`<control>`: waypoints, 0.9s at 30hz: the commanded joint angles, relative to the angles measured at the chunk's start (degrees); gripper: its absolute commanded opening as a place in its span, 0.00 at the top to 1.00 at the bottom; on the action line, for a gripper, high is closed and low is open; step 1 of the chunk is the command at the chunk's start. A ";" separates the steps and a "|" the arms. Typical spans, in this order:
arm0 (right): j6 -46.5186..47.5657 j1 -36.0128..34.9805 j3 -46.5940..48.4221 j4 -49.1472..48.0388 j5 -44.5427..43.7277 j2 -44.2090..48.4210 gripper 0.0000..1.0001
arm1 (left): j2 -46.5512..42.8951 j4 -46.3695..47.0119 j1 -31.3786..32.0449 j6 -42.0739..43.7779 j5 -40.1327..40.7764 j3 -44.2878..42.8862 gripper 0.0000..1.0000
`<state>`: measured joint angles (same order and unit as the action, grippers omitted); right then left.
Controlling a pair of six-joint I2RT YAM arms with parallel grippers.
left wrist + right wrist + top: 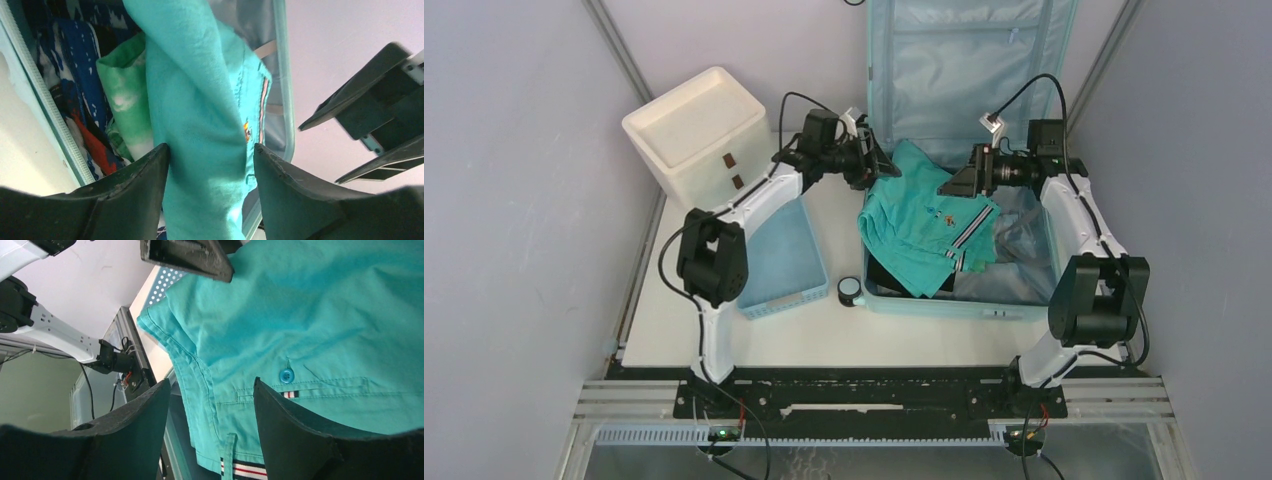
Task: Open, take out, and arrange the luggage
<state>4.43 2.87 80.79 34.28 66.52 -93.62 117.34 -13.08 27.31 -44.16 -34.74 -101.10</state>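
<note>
The luggage (969, 300), a light-blue hard-shell suitcase, lies open with its lid (964, 60) upright at the back. Teal shorts (919, 225) with a striped waistband hang over its left rim. My left gripper (882, 160) is at the shorts' upper left corner. In the left wrist view it (210, 147) is open, with the teal shorts (200, 125) between the fingers, against the left one only. My right gripper (952, 183) hovers at the shorts' upper right. It (212, 382) stands open, with the shorts (320, 315) lying beyond the tips, ungripped.
A white drawer unit (699, 125) stands at the back left, and a blue lattice basket (784, 260) lies left of the suitcase. Blue patterned clothing (75, 60) and a green-white garment (122, 95) lie inside the case. Grey walls close in on both sides.
</note>
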 commanded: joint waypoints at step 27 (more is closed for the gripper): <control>1.29 3.63 -1.20 -1.70 -0.08 3.71 0.30 | -25.64 -23.38 -1.55 18.06 16.34 9.70 1.00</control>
<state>4.62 6.31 79.81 34.13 66.06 -91.77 102.98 -37.32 28.03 -29.41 -23.44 -97.93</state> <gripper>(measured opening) 0.699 0.037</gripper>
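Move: The near fold of the turquoise garment lies between my open left fingers, about 2 cm right of my left hand point and 2 cm lower. The garment's middle is some 8 cm right, 8 cm back and 6 cm lower. The green-white cloth lies under it, about 4 cm back and 7 cm down. The blue basket is about 21 cm left, 15 cm back and 17 cm down. From my right hand, the near fold is about 10 cm left, 3 cm ahead and 1 cm lower. I dip my left hand about 2 cm into the near fold of the turquoise garment and shut my open fingers on it. Then, pinching it, I haul it left and back over the suitcase's left rim, towards the blue basket, some 7 cm left and 5 back while rising about 4, my fingers tipping nearly 20 degrees more steeply down. My right hand stays open and drifts about 2 cm right. ##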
